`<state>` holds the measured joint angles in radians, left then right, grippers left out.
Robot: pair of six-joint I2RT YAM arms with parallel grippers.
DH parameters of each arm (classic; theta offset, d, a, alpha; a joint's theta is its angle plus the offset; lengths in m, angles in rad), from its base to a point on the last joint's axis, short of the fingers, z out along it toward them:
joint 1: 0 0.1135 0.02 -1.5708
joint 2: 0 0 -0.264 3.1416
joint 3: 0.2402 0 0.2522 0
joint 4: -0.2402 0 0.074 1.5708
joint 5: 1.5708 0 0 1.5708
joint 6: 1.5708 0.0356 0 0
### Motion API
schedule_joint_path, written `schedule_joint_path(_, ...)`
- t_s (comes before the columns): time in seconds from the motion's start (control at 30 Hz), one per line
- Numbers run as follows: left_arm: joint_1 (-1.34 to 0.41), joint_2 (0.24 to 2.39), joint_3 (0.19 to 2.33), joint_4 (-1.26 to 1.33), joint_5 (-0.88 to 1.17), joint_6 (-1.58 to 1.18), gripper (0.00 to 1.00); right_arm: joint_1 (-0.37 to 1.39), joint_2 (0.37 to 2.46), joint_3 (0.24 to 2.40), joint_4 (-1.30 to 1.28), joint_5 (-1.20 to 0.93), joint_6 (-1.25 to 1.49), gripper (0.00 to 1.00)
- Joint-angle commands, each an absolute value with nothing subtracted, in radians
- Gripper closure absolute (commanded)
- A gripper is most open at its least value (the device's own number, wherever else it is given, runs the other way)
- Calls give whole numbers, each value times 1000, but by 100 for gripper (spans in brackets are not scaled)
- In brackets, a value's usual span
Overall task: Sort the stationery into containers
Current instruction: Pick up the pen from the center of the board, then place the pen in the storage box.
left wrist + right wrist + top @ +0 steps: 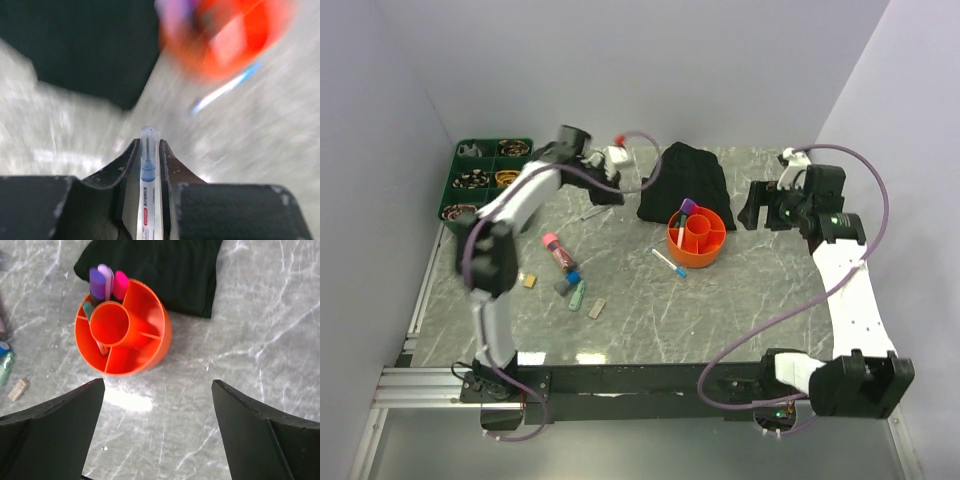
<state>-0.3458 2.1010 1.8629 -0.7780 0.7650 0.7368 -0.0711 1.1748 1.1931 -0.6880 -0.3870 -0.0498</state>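
Observation:
My left gripper (609, 194) (149, 145) is shut on a thin white pen with a blue band (148, 167), held lengthwise between the fingers, above the table left of the black fabric. The left wrist view is blurred. The round orange tub (697, 238) (150, 347) stands mid-table with purple (97, 281) and pink (120, 285) markers in one compartment. My right gripper (761, 212) (157, 395) is open and empty, right of the tub. A blue-capped pen (669, 263) lies beside the tub. Small thick bottles and tan erasers (597, 308) lie centre-left. The green tray (488, 165) is at the back left.
The black fabric heap (685, 185) (165, 270) lies just behind the tub. Walls close in on both sides.

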Motion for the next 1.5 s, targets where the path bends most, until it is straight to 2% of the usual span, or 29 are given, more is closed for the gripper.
schedule_joint_path(0.0, -365, 1705, 1431, 161, 1166, 167, 99, -78, 1112, 1114, -658, -336, -41, 4)
schedule_joint_path(0.03, -377, 1640, 1244, 384, 1161, -97, 99, -78, 1106, 1106, -655, -333, -43, 4)
schedule_joint_path(0.07, -408, 1628, 1188, 701, 1138, -189, 99, -78, 1103, 1095, -655, -328, -46, 4)
schedule_joint_path(0.13, -442, 1631, 1169, 726, 1094, -299, 99, -78, 1089, 1091, -661, -315, -55, 4)
schedule_joint_path(0.17, -472, 1635, 1148, 880, 1074, -352, 99, -78, 1085, 1085, -661, -314, -63, 4)
schedule_joint_path(0.2, -486, 1638, 1128, 914, 1025, -388, 99, -78, 1074, 1083, -661, -305, -70, 4)
schedule_joint_path(0.3, -543, 1681, 1130, 988, 993, -396, 99, -78, 1058, 1081, -667, -285, -80, 4)
schedule_joint_path(0.8, -601, 2040, 1405, 1123, 953, -529, 99, -94, 885, 940, -735, -258, -63, 4)
schedule_joint_path(1.2, -607, 2186, 1391, 1207, 969, -545, 97, -107, 928, 948, -742, -248, -64, 4)
schedule_joint_path(1.37, -594, 2163, 1374, 1220, 992, -548, 91, -109, 963, 956, -732, -258, -67, 4)
schedule_joint_path(1.47, -577, 2138, 1358, 1229, 1017, -561, 72, -107, 980, 976, -733, -267, -69, 4)
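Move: The left hand already holds the pen clear of the table. The orange organizer it is taken to lies about 19 cm right of that hand, 7 cm back and 8 cm lower. The blue-capped marker is some 12 cm right and 13 cm back, the black cloth about 17 cm right and 7 cm ahead, both about 13 cm lower. From the right hand, the organizer is roughly 12 cm left, 3 cm ahead and 18 cm lower. Keep the pen pinched and swing the left gripper up some 18 cm and back 12 cm, rolling it about 50 degrees until its fingers point level to the right and the pen hangs upright. Carry it right, about 17 cm in all, easing forward, then lower it some 6 cm over the organizer's left side. Ease the open, empty right gripper back and down, about 6 cm each. ##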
